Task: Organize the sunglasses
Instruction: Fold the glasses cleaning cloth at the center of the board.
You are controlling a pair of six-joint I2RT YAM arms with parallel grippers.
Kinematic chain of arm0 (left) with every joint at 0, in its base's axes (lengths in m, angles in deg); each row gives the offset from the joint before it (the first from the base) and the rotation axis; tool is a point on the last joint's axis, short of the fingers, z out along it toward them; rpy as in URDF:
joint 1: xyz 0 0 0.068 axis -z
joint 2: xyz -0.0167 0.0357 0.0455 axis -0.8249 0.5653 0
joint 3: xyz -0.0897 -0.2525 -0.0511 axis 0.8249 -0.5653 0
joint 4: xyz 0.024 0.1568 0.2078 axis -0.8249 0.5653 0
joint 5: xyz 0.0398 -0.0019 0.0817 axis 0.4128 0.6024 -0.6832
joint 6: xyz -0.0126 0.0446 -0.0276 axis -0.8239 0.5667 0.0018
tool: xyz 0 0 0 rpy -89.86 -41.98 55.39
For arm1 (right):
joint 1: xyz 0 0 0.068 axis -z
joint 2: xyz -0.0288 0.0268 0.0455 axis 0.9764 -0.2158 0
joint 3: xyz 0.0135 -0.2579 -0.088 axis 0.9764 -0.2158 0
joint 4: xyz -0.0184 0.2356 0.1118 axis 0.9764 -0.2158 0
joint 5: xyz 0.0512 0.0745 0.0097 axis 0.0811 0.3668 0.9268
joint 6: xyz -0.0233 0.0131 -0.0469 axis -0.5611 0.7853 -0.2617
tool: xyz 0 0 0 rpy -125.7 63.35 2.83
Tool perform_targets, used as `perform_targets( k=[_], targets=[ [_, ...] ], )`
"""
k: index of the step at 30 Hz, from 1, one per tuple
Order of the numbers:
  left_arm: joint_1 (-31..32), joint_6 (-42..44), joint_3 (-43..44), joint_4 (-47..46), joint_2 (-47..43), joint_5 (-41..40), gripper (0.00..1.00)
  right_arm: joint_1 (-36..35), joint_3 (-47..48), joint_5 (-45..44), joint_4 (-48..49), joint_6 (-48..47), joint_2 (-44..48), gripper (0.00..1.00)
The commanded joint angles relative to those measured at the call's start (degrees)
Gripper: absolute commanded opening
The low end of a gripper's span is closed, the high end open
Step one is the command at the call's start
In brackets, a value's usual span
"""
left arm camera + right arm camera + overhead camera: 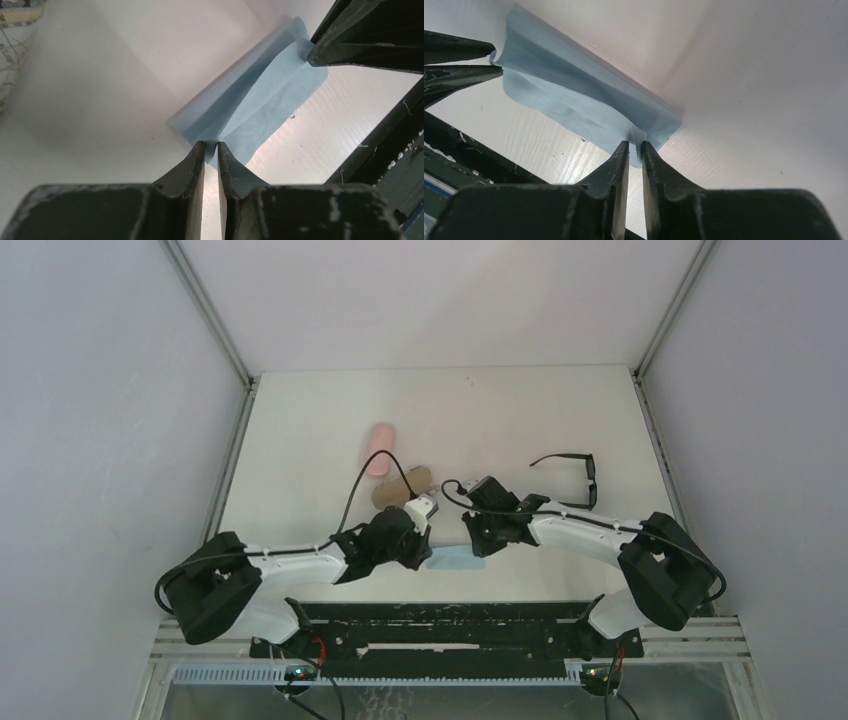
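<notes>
The sunglasses (590,480), black-framed with dark lenses, lie unfolded on the white table at the right, beyond my right arm, and neither gripper touches them. Both grippers are low over a folded light-blue cloth (455,561) near the table's front edge. At one end of the cloth (260,95), my left gripper (211,145) has its jaws a narrow gap apart, with a pinched-up corner standing between the tips. My right gripper (634,144) stands the same way at the other end of the cloth (574,95). Each wrist view shows the other gripper's fingers (454,50) at the cloth's far end.
A pink oblong case (381,452) and a brownish patterned case (402,486) lie just beyond my left gripper (425,543). The black base rail (450,625) runs along the near edge. Metal posts and white walls enclose the table on both sides.
</notes>
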Motion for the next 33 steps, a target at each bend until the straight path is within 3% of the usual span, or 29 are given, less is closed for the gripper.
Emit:
perform_targets(
  k=[1,5,14,24,33],
  targets=[
    [0.79,-2.27,-2.06,-2.78,-3.59,2.11,0.21,-0.73,-0.31,1.36,-1.02,1.12,2.34,0.17],
    [1.08,-3.8,-4.2,-2.49,-7.42,2.99,0.24,-0.84,-0.32,0.83,-3.69,1.73,4.3,0.25],
    [-0.58,-7.59,-7.29,0.67,-19.44,-2.71,0.47,1.8,-1.47,-7.68,-4.85,6.06,13.4,0.41],
    [-4.67,-10.37,0.55,-0.2,-7.05,-2.1,0.48,5.4,-1.59,-3.9,2.32,8.95,6.66,0.4],
    [-5.07,-12.13,4.29,0.17,-0.99,-3.13,0.58,6.64,-1.63,-0.41,5.54,10.0,-0.07,0.44]
  ],
)
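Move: The glasses cleaning cloth hangs between both hands by its far corners, its flap already swung towards the robot. Its middle lies about 5 cm to the right of the left hand, level with it and some 2 cm lower; for the right hand it is about 5 cm to the left, also level and 2 cm lower. The patterned case stands some 15 cm ahead and 6 cm left of the left hand, while the sunglasses lie roughly 17 cm ahead and 20 cm right of the right hand. The cloth's held edge is laid back towards the robot and let go: both hands draw back 1 to 2 cm with fingers opening, then rise about 5 cm clear of the cloth. They spread outward and swing forward as they sink again beside the cloth's far corners, the left hand turning slightly counter-clockwise, the right about 15 degrees clockwise, fingers still apart. ##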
